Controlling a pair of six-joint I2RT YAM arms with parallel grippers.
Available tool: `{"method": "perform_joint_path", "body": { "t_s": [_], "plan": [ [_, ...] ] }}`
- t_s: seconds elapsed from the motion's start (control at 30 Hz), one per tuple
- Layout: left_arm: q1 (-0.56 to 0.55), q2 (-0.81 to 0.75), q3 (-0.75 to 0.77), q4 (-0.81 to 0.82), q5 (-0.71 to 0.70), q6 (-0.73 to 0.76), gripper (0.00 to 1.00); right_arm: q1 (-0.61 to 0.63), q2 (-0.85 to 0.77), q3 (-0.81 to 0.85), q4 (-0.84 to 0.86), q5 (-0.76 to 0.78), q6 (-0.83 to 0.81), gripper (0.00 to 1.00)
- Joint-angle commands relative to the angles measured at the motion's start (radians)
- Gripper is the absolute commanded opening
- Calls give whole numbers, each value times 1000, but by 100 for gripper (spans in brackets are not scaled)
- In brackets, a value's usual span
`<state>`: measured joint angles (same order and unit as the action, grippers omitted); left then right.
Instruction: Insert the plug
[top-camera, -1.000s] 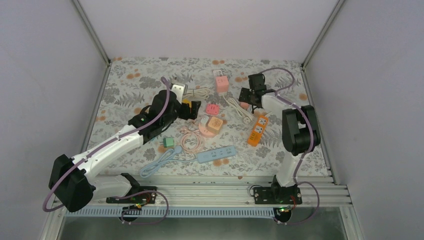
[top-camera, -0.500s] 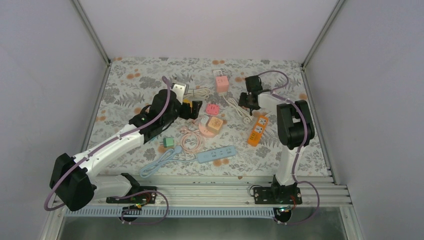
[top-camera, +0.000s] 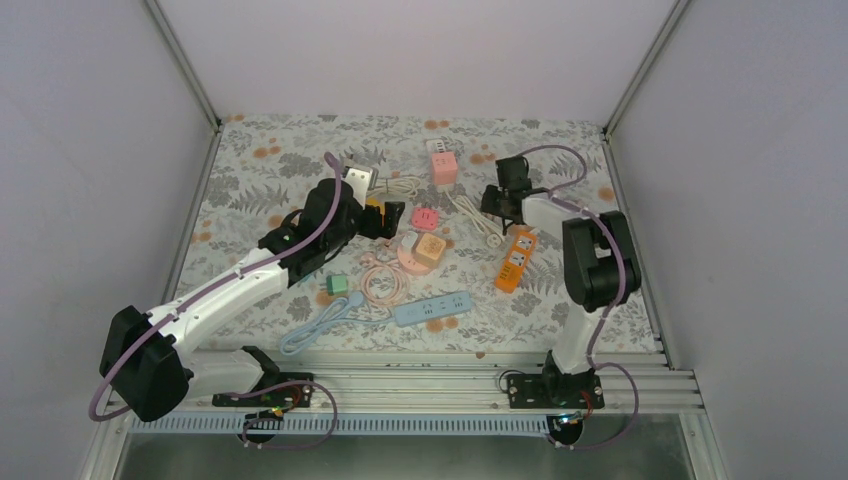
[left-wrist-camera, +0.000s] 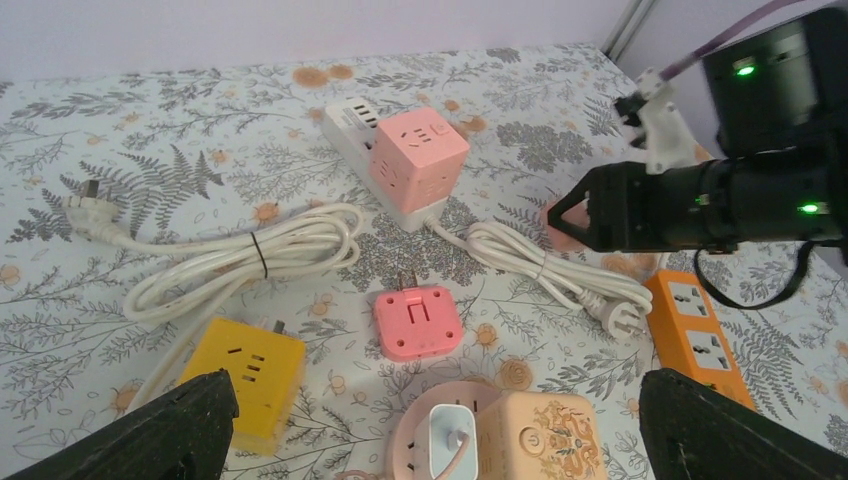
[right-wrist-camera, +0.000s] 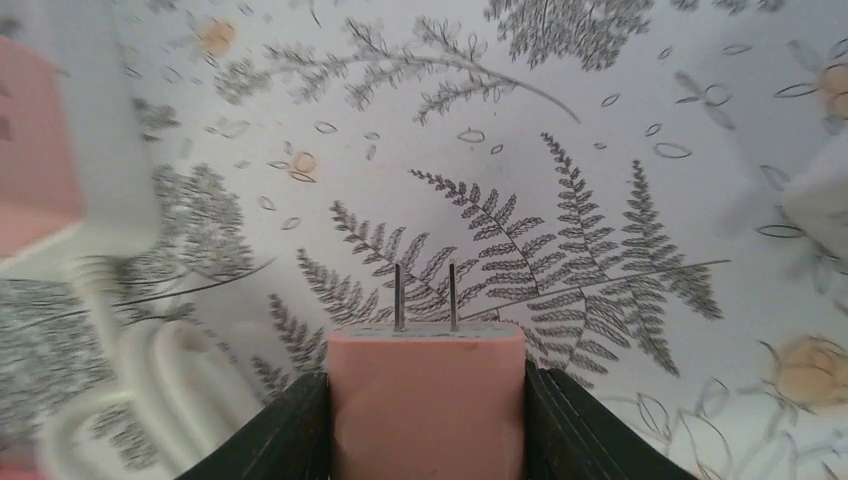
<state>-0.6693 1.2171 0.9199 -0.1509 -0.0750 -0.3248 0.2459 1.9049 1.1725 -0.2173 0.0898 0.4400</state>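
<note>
A pink plug (right-wrist-camera: 425, 400) with two metal prongs pointing forward sits between the black fingers (right-wrist-camera: 285, 430) of my right gripper (right-wrist-camera: 425, 385), which is shut on its sides. It hangs just above the floral mat at the far right (top-camera: 498, 205), beside an orange power strip (top-camera: 515, 260). In the left wrist view the right gripper (left-wrist-camera: 600, 210) shows pink between its tips. My left gripper (left-wrist-camera: 430, 440) stands wide open above a round pink socket (left-wrist-camera: 450, 425) that carries a white charger and a beige cube. Its fingers (left-wrist-camera: 170, 430) hold nothing.
A pink cube socket on a white strip (left-wrist-camera: 418, 155), a flat pink adapter (left-wrist-camera: 418, 322), a yellow adapter (left-wrist-camera: 245, 375) and coiled white cables (left-wrist-camera: 250, 255) lie mid-mat. A blue power strip (top-camera: 432, 309) and a green cube (top-camera: 337, 284) lie nearer the bases.
My right gripper's jaws have closed onto the pink plug, and its wrist moved slightly to the front. The left arm has not moved.
</note>
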Motion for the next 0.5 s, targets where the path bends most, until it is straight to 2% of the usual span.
{"method": "perform_joint_path", "body": {
  "t_s": [0.0, 0.23, 0.47],
  "plan": [
    [5, -13, 0, 33, 11, 12, 100, -10, -156, -62, 133, -33, 73, 46],
    [4, 8, -28, 117, 37, 16, 100, -10, -372, -209, 229, -257, 300, 46],
    [-11, 50, -63, 254, 116, 4, 100, 25, -498, -337, 347, -519, 492, 47]
  ]
}}
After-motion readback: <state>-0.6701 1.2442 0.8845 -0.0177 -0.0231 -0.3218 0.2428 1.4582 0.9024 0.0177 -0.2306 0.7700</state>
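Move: The right hand already grips the small pink plug just over the table. The open left gripper waits about 23 cm to its left, 13 cm back and 20 cm higher. From the right hand, the pink cube adapter is some 11 cm left and 8 cm ahead, the flat pink adapter 15 cm left and 3 cm back, the orange strip 6 cm right and 13 cm back. From the left hand, the plug lies about 13 cm ahead, 23 cm right, 20 cm below. The right hand lifts the gripped plug about 13 cm, drifting back and left towards the left gripper, rolling left-side-up 30 degrees. ##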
